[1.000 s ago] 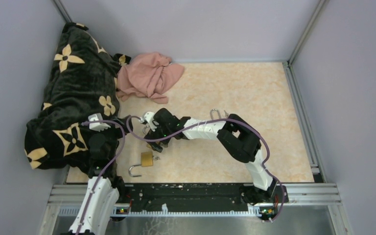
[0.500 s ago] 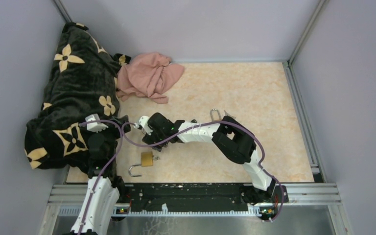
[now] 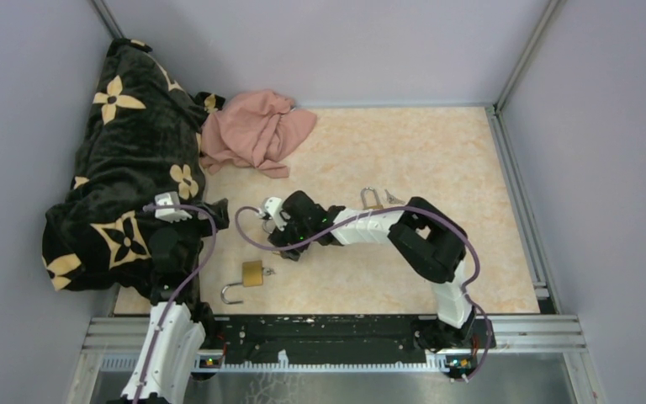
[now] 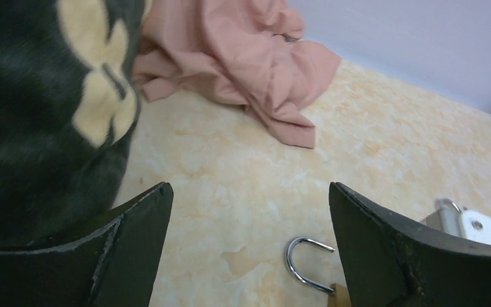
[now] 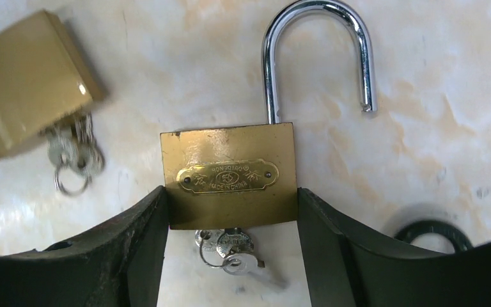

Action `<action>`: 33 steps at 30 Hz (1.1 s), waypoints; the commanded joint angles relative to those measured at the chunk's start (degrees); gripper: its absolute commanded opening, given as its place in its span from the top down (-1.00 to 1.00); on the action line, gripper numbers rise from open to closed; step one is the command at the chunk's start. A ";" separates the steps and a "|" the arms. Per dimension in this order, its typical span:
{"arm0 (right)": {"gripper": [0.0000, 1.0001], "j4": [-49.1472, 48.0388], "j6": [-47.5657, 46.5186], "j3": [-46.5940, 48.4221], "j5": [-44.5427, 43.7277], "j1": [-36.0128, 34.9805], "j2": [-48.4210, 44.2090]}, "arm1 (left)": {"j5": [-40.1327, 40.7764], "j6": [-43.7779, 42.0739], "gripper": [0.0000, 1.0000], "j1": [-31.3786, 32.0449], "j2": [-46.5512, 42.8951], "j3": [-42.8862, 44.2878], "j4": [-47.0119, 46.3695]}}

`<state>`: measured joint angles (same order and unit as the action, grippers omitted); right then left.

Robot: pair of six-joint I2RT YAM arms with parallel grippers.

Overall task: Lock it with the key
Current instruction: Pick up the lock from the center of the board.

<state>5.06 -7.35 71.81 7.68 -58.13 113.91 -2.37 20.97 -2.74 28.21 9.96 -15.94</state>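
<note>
In the right wrist view, a brass padlock (image 5: 230,153) lies flat on the floor with its steel shackle (image 5: 313,38) swung open. A key on a ring (image 5: 230,246) sits in its bottom end. My right gripper (image 5: 231,192) is shut on the padlock, one finger against each side of the brass body. In the top view the right gripper (image 3: 286,234) hides this lock. My left gripper (image 4: 249,192) is open and empty well above the floor. An open shackle (image 4: 307,262) lies low between its fingers. In the top view the left gripper (image 3: 209,212) is beside the blanket.
A second brass padlock (image 3: 252,273) with an open shackle and keys lies near the front, and also shows in the right wrist view (image 5: 29,80). A third padlock (image 3: 372,199) lies mid-floor. A black flowered blanket (image 3: 126,168) and a pink cloth (image 3: 256,130) fill the far left.
My right gripper went a little left, then came back right and now sits further right than before. The left arm has barely moved. The front padlock has stayed put.
</note>
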 commanded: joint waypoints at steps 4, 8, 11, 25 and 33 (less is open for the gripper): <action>1.00 -11.27 3.44 -12.62 14.34 5.56 -11.65 | -37.88 -26.51 -0.96 -0.36 7.16 10.28 -0.25; 1.00 -15.27 4.45 -16.69 19.23 6.96 -14.54 | -62.89 -70.81 -0.97 0.06 14.45 17.74 32.96; 1.00 -17.67 5.38 -19.12 21.90 7.41 -16.13 | -61.28 -94.74 -0.93 3.31 20.49 19.60 49.16; 1.00 -22.81 6.72 -26.71 26.42 7.41 -24.08 | -44.00 -109.60 -0.58 26.76 36.25 10.50 19.74; 1.00 -22.83 6.54 -27.23 27.03 7.40 -24.37 | -39.09 -107.83 -0.13 30.85 40.78 8.06 9.14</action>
<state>-10.81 -1.28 43.57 31.44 -50.83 93.14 -43.64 -85.43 27.07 67.81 18.79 0.58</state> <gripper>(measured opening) 0.644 0.640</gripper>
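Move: The open brass lock is already in the right hand's grip, its shackle reaching about 5 cm ahead and 4 cm left of that hand. The other brass lock lies roughly 6 cm back and 7 cm left of the right hand, the black lock some 5 cm ahead and 9 cm right. From the left hand, the held lock's shackle is about 15 cm right, 1 cm ahead and 15 cm below; the other brass lock is 10 cm back and 11 cm right. The right hand keeps its grip on the lock body and carries it low over the table, first right, then back (about 7 cm each way), lifting some 3 cm only near the end while the wrist tilts about 20 degrees. The left hand sweeps about 20 cm right towards the shackle, rising briefly and then dropping well down and back, swinging clockwise by about 90 degrees with a strong roll so its fingers point right, and partly closing them around the shackle, with contact not clear. ##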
